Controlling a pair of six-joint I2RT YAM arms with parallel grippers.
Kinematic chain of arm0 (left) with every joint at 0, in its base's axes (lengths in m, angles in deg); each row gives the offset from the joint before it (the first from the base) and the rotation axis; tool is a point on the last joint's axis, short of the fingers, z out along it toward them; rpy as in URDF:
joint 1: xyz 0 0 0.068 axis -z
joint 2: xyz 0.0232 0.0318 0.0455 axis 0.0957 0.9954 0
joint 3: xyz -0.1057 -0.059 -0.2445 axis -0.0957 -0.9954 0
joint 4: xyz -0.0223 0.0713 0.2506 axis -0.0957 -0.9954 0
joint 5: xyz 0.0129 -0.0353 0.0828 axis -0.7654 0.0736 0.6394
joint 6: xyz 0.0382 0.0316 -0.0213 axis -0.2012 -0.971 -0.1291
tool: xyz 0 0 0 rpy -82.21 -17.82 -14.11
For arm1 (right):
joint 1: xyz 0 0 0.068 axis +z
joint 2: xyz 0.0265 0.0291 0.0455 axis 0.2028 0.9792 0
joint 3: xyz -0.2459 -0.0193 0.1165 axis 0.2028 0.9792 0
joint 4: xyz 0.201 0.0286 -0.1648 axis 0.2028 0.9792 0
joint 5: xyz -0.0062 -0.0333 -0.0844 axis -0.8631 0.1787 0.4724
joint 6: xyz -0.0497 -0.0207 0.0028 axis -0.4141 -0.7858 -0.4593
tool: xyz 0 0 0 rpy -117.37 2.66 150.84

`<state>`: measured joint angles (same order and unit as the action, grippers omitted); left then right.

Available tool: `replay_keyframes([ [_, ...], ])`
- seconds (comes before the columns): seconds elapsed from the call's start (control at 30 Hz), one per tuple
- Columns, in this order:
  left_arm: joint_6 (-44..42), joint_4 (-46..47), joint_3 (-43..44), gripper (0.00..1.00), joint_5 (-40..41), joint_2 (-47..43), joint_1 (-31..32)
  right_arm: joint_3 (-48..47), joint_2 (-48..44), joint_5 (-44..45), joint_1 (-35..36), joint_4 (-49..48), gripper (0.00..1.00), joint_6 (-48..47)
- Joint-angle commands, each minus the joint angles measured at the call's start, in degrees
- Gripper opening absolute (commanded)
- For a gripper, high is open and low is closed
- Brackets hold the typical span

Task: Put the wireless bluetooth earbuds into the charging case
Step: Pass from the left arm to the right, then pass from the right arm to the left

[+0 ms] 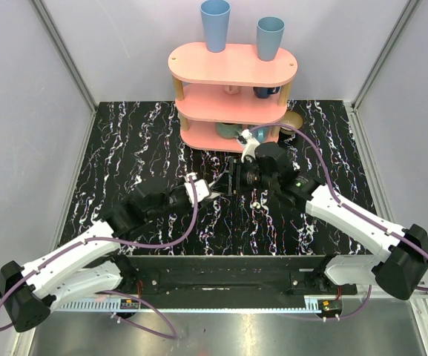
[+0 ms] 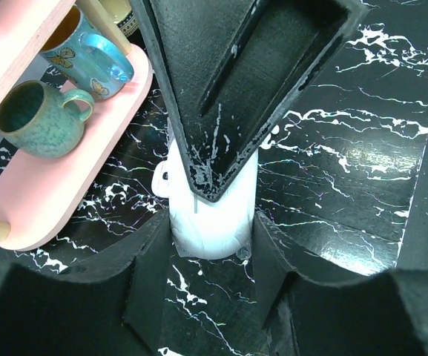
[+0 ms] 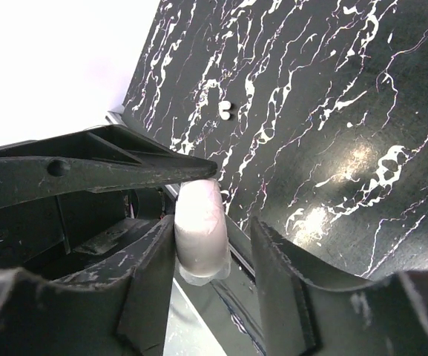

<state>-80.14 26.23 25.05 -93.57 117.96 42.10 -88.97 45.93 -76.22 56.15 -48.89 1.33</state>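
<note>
The charging case (image 2: 214,222), white and glossy, sits pinched between the two fingers of my left gripper (image 2: 212,248), held above the black marbled table. My left gripper (image 1: 206,194) and right gripper (image 1: 232,178) meet at mid-table. My right gripper (image 3: 214,245) straddles the same case (image 3: 201,233), seen edge-on. Its left finger touches the case and a gap shows at the right finger. One black finger of my left gripper covers the case's far part. A small white piece that looks like an earbud (image 3: 225,111) lies on the table beyond.
A pink three-tier shelf (image 1: 232,65) stands at the back with two blue cups (image 1: 215,26) on top. A green mug (image 2: 39,119) and a butterfly mug (image 2: 87,55) sit on its lower tier, close behind the grippers.
</note>
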Motion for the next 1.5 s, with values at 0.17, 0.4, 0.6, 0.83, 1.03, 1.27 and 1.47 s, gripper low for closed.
replay_keyframes([
  [0.17, 0.1, 5.1, 3.3, 0.01, 0.0, 0.6, 1.4, -1.8, 0.0, -1.9, -0.3, -2.0, 0.23, -0.7],
  [0.4, 2.5, 10.2, 1.2, 0.26, 2.1, -1.8, 1.4, -0.5, -2.0, -2.4, -0.3, -4.6, 0.01, -0.5],
  [0.6, 6.4, 18.0, -2.3, 0.61, 2.2, -4.8, 1.5, 1.2, -4.5, -0.8, -0.3, -8.3, 0.0, -0.2],
  [0.83, 11.4, 21.5, -2.9, 0.93, 1.9, -5.8, 1.4, 4.6, -9.2, 5.0, -0.3, -12.6, 0.0, -1.0],
  [1.03, 16.9, 23.3, -1.9, 0.99, 2.8, -6.9, 1.0, 7.4, -14.7, 10.1, -0.4, -14.2, 0.0, -4.7],
  [1.27, 27.5, 29.0, -3.1, 0.99, -0.7, -7.0, -4.4, 9.2, -21.1, 12.9, -0.4, -14.2, 0.0, -9.6],
  [1.47, 44.1, 38.0, -5.2, 0.99, -8.7, -4.4, -14.8, 9.4, -23.2, 14.0, -0.5, -13.7, 0.0, -11.9],
])
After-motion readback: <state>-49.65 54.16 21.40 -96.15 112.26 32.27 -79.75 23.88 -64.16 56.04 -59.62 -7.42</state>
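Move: At the pads of both hands: the white charging case is held in the left fingers, its middle about 2 cm to their right and 1 cm ahead. From the right hand the case's middle is about 1 cm to the left, 1 cm lower, between the still open fingers. On the table some 18 cm below the right hand, the white square piece lies roughly 11 cm ahead and 3 cm right, and two small white pieces about 3 cm ahead and 13 cm right. Closing on the case first, the right fingers take hold while both hands stay nearly still. Then both rise, and the left fingers open wide, let go and climb about 11 cm clear, tipping up some 35 degrees and edging forward-left late on. The right hand keeps its pinch, lifting about 9 cm and drawing roughly 6 cm right, away from the left hand, fingers tilting upward. ##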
